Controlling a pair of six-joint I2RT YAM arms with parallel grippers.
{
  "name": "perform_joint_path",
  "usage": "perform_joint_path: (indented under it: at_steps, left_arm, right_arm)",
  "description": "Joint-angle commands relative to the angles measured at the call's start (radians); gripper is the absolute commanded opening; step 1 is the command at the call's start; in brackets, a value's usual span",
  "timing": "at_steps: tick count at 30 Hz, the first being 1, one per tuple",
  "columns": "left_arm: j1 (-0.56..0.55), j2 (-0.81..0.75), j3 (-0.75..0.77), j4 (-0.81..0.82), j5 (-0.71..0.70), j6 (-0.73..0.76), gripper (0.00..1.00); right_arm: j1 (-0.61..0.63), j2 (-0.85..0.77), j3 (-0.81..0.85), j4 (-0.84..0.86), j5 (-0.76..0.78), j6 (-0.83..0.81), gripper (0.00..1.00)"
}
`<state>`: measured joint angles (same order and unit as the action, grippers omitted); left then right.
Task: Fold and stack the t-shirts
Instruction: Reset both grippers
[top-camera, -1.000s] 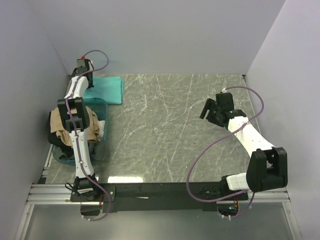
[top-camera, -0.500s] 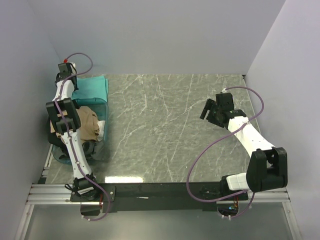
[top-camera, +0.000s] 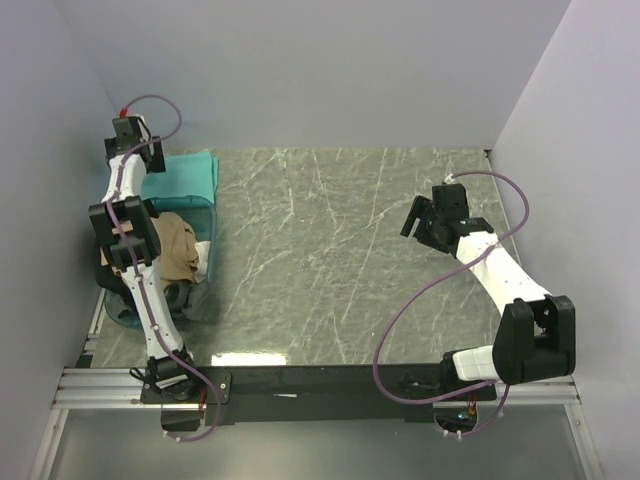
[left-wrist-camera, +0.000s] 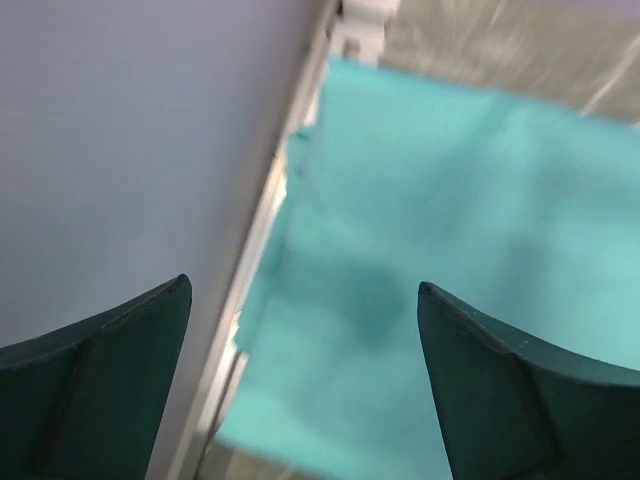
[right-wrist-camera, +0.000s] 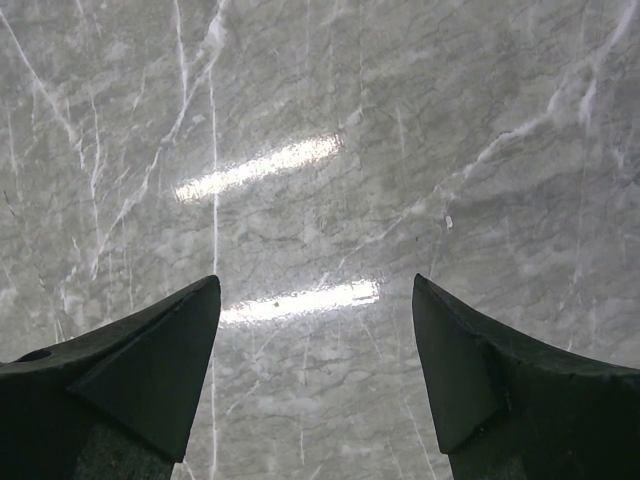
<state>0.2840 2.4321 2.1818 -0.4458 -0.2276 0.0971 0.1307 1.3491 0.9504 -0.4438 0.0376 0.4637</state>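
A folded teal t-shirt (top-camera: 188, 175) lies at the table's far left corner, against the wall. It fills the left wrist view (left-wrist-camera: 450, 220), blurred. My left gripper (top-camera: 148, 158) hovers over the shirt's left edge by the wall; its jaws stand wide apart and empty (left-wrist-camera: 303, 285). A tan t-shirt (top-camera: 178, 245) and dark t-shirts (top-camera: 178, 295) lie crumpled in a translucent bluish tub (top-camera: 206, 208), partly hidden by my left arm. My right gripper (top-camera: 415, 218) is open and empty over bare marble (right-wrist-camera: 316, 280) at the right.
The left wall (left-wrist-camera: 120, 150) and a metal edge rail (left-wrist-camera: 255, 250) lie close beside the left gripper. A white piece of cloth (top-camera: 203, 256) shows in the tub. The grey marble table (top-camera: 320, 260) spans the middle.
My left arm has swung left and back toward the wall corner. The teal t-shirt has shifted left with it. The right arm has not moved.
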Motion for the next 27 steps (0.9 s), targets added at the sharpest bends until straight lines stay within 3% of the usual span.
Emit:
perform_joint_path:
  at_steps: [1,10,13,19,23,27]
  left_arm:
    - [-0.017,-0.224,0.072,0.003,0.014,-0.080,0.99]
    - [-0.207,-0.528,0.018,-0.068,-0.070,-0.232,0.99]
    - [-0.313,-0.689,-0.132,-0.021,-0.042,-0.235,0.99]
    - [-0.449,-0.893,-0.498,0.057,0.120,-0.532,1.00]
    - [-0.647,-1.102,-0.926,0.235,0.022,-0.673,0.99]
    - [-0.810,-1.194,-1.126,0.240,-0.097,-0.750,0.99]
  right_arm:
    - [-0.008,-0.065,0.044,-0.003,0.039,-0.013,0.84]
    - [-0.008,-0.203,-0.010,-0.012,0.073,0.001,0.84]
    - [-0.008,-0.252,-0.032,-0.010,0.056,0.003,0.84]
    - [-0.006,-0.376,-0.094,0.036,-0.034,-0.002,0.85]
    - [-0.006,-0.449,-0.148,0.048,-0.056,-0.017,0.86]
    - [-0.006,-0.498,-0.194,0.053,-0.042,-0.026,0.86]
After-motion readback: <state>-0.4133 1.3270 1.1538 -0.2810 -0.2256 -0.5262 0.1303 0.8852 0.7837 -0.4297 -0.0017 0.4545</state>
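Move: The folded turquoise t-shirt lies just below the left hand, its middle about 6 cm back, 7 cm to the right and 5 cm down. Behind it, nearer the base, stands the bin of unfolded shirts, its middle some 33 cm back from the hand and 9 cm to the right, roughly level. From the right hand the folded shirt is about 19 cm ahead, 58 cm to the left and 8 cm down. Up first and fast, over 30 cm, the empty left hand then sweeps right and back, away from the folded shirt and the wall to over the bare table right of the bin, sinking again by nearly 20 cm. Its wrist tips up and rolls left side down; its fingers stay wide open. Meanwhile the right hand rises about 7 cm and draws back 5, tilting up, still open. ##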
